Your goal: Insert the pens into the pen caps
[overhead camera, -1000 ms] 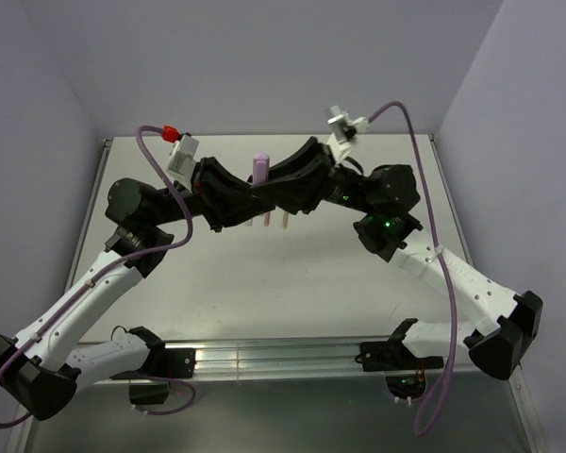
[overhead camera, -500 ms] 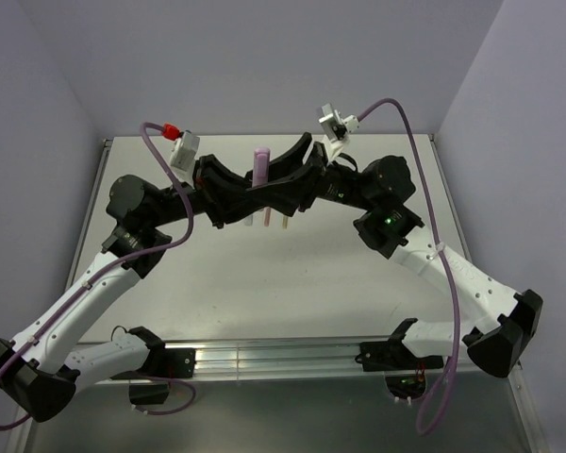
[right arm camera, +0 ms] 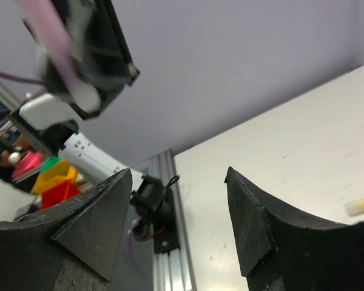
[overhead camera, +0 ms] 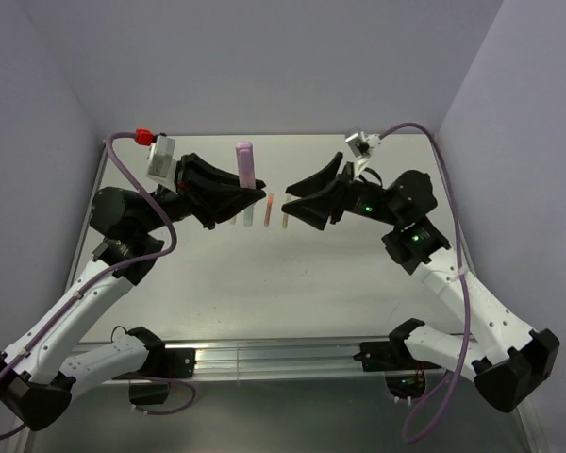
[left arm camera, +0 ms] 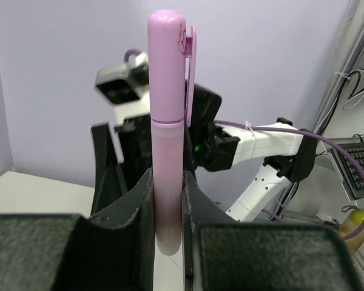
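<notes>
A pink pen [overhead camera: 249, 175] wearing a purple pen cap [overhead camera: 244, 151] stands upright in my left gripper [overhead camera: 251, 192], which is shut on the pen's lower body. The left wrist view shows the cap [left arm camera: 167, 66] sitting on top of the pen [left arm camera: 168, 176] between the pads. My right gripper [overhead camera: 289, 195] hangs just right of it, open and empty, jaws wide apart [right arm camera: 179, 182]. Below both, an orange-red pen [overhead camera: 269, 209], a mint pen [overhead camera: 248, 217] and a yellow pen [overhead camera: 285, 223] lie on the table. The yellow pen [right arm camera: 361, 205] also shows in the right wrist view.
The white table [overhead camera: 292, 283] is walled at the back and both sides. An aluminium rail [overhead camera: 274, 357] with the arm bases runs along its near edge. Coloured bins [right arm camera: 54, 182] stand off the table.
The two grippers, which met at the capped pen, have drawn apart. The right gripper opened, let go and moved right; the left gripper carried the pen slightly left.
</notes>
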`<state>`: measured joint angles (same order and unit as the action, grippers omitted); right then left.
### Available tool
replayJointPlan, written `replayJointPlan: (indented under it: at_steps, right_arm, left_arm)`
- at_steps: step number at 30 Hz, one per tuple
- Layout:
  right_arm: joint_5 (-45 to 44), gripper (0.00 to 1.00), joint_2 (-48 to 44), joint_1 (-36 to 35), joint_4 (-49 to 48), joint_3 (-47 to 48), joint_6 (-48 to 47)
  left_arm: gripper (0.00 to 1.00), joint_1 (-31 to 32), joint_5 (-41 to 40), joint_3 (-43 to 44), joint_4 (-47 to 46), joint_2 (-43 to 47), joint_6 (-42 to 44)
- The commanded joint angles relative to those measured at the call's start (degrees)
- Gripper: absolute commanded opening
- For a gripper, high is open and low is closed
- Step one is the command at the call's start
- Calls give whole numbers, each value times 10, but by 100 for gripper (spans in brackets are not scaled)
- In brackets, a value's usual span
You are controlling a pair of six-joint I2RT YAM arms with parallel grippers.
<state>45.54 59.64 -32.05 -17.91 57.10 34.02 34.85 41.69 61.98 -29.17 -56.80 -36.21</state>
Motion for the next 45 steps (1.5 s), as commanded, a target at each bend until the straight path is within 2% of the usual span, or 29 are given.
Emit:
replayJointPlan:
  at_steps: [1,6,15,28,45]
  right_arm:
    - [-5,71,-50,29,-15,29,-4]
    - [-9,73,-60,51,-23,70,1]
    - [4,74,-15,50,-46,122,15]
    - [3,74,21,50,-43,146,11]
    - [-15,71,34,9,9,144,-27]
  left_arm:
    - [0,0,-4,-26,-29,8,-14]
    - [0,0,11,-71,-57,9,-44]
    - [0,6,36,-137,-145,-15,-113]
    - [0,54,21,-116,-130,-65,-95]
    - [0,66,19,-73,-111,-96,-78]
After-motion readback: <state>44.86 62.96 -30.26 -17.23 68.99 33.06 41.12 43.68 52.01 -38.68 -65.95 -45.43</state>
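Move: The pink cap, on the pink pen held upright in the left gripper, lies about 7 cm to the open right hand's left, 11 cm above it and level fore and aft. On the table some 40 cm below the right hand and 20 cm ahead lie the yellow pen, straight out, and the orange pen, about 4 cm left. From the left hand, the right gripper is roughly 6 cm right and 4 cm lower, neither ahead nor back. Keeping its grip on the pink pen's barrel, the left hand sinks fast, about 11 cm at most before coming up a little, and carries the pen some 5 cm right towards the right gripper, rolling about 15 degrees so the cap end leans forward. Meanwhile the right hand, fingers staying open, first rises about 9 cm while swinging a few centimetres right, then settles slightly and eases back left, its fingers coming to the two sides of the cap's top without closing on it. ##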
